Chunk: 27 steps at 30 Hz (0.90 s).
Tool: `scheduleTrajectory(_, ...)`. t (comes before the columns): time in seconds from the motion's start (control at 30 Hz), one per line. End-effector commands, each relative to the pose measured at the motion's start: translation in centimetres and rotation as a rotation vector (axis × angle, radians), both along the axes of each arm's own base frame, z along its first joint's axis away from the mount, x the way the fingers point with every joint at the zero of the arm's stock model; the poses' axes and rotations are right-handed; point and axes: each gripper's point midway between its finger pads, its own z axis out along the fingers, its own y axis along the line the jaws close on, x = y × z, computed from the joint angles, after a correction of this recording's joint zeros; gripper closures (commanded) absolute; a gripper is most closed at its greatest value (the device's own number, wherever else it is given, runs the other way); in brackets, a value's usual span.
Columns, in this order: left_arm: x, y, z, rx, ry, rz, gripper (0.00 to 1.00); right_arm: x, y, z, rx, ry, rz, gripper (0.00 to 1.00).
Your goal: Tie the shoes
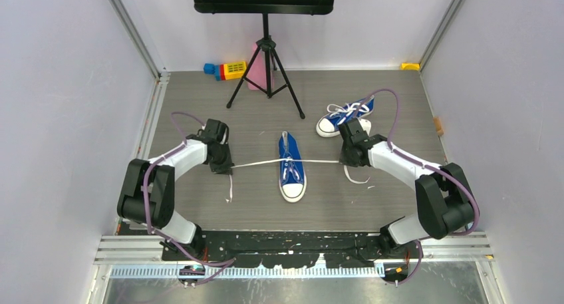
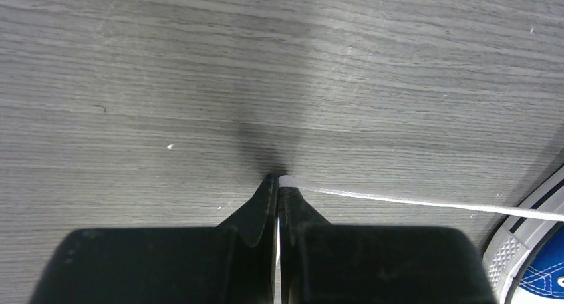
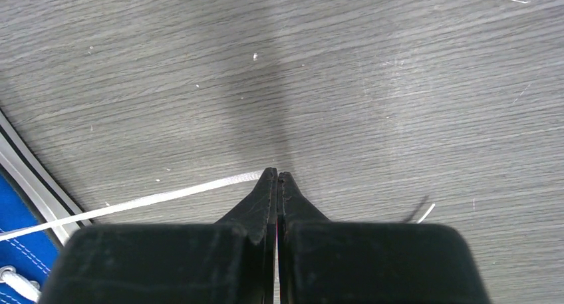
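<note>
One blue shoe [image 1: 291, 168] with a white toe cap lies in the middle of the table, toe towards the arms. Its white laces [image 1: 261, 163] run out taut to both sides. My left gripper [image 1: 226, 164] is shut on the left lace [image 2: 399, 199], low over the table left of the shoe. On the other side, my right gripper [image 1: 344, 160] is shut on the right lace [image 3: 166, 199]. The loose lace ends [image 1: 229, 187] trail on the table past each gripper. The second blue shoe [image 1: 342, 116] lies on its side at the back right, just behind my right gripper.
A black tripod stand [image 1: 266, 64] rises at the back middle, with a pink object [image 1: 256, 68] behind it. Coloured toy blocks [image 1: 226, 70] lie at the back left. White walls with metal rails [image 1: 156, 74] close in the table on both sides.
</note>
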Motion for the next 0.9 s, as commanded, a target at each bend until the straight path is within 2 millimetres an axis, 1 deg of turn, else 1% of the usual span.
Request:
scheduleTrajectory(0.0,0.1,-1.1,0.1,0.003,0.012,-0.092,1.0,1.1,0.7,1.3,0.019,-0.017,0.03,1.0)
scheduleTrajectory(0.03,0.1,-1.5,0.3,0.018,0.005,-0.124,0.99,1.0,1.4,1.6,0.05,-0.017,0.063,1.0)
scheduleTrajectory(0.07,0.1,-1.9,0.7,0.039,-0.013,-0.15,0.95,0.9,2.1,1.9,0.08,-0.018,0.098,1.0)
scheduleTrajectory(0.13,0.3,-2.6,1.7,0.088,-0.062,-0.202,0.8,0.7,3.2,2.6,0.134,-0.023,0.138,1.0)
scheduleTrajectory(0.17,0.3,-3.1,2.2,0.101,-0.089,-0.236,0.72,0.6,3.7,3.0,0.157,-0.026,0.159,0.93)
scheduleTrajectory(0.2,0.3,-3.6,2.8,0.113,-0.113,-0.262,0.66,0.5,4.1,3.4,0.177,-0.028,0.176,0.85)
scheduleTrajectory(0.27,0.3,-4.6,4.0,0.129,-0.152,-0.32,0.59,0.2,4.5,3.9,0.201,-0.032,0.194,0.69)
scheduleTrajectory(0.3,0.5,-4.9,4.5,0.141,-0.166,-0.341,0.56,0.1,4.5,4.1,0.204,-0.036,0.198,0.63)
scheduleTrajectory(0.33,0.6,-5.3,5.1,0.153,-0.18,-0.364,0.54,0.0,4.4,4.4,0.204,-0.04,0.199,0.6)
scheduleTrajectory(0.37,0.7,-5.5,5.5,0.167,-0.186,-0.378,0.51,-0.3,4.8,4.7,0.225,-0.036,0.218,0.57)
scheduleTrajectory(0.43,1.1,-6.2,5.9,0.179,-0.21,-0.439,0.5,-0.6,5.0,5.2,0.24,-0.039,0.233,0.51)
scheduleTrajectory(0.5,1.6,-6.3,6.3,0.225,-0.226,-0.463,0.48,-0.7,4.9,5.8,0.239,-0.05,0.232,0.45)
scheduleTrajectory(0.57,1.9,-6.8,6.8,0.258,-0.247,-0.5,0.48,-0.8,4.8,6.3,0.242,-0.064,0.236,0.42)
scheduleTrajectory(0.63,2.1,-7.9,6.8,0.253,-0.265,-0.572,0.47,-0.9,4.9,6.7,0.246,-0.074,0.241,0.41)
scheduleTrajectory(0.7,2.3,-8.8,6.3,0.229,-0.261,-0.617,0.47,-0.9,5.0,7.1,0.254,-0.082,0.248,0.39)
scheduleTrajectory(0.87,2.2,-10.5,4.3,0.175,-0.192,-0.688,0.48,-0.8,5.1,8.1,0.261,-0.104,0.255,0.36)
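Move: The half-knot on the near blue shoe lies about 20 cm right of the left gripper, 3 cm farther out and some 4 cm higher. From the right gripper, the half-knot is about 18 cm left, 1 cm farther out and 2 cm up. The left lace tip hangs 11 cm back from the left gripper, and the right lace tip lies 7 cm back and 9 cm right of the right gripper. The other shoe stands 16 cm ahead of the right gripper, 1 cm to its right. Open both grippers to about half or a little more and let go of the taut lace ends. Bring the left gripper about 9 cm right towards the half-knot, rising roughly 5 cm, with a clockwise turn of some 35 degrees. Lift the right gripper about 5 cm while easing it almost as far left towards the shoe, rolling and turning it slightly. ##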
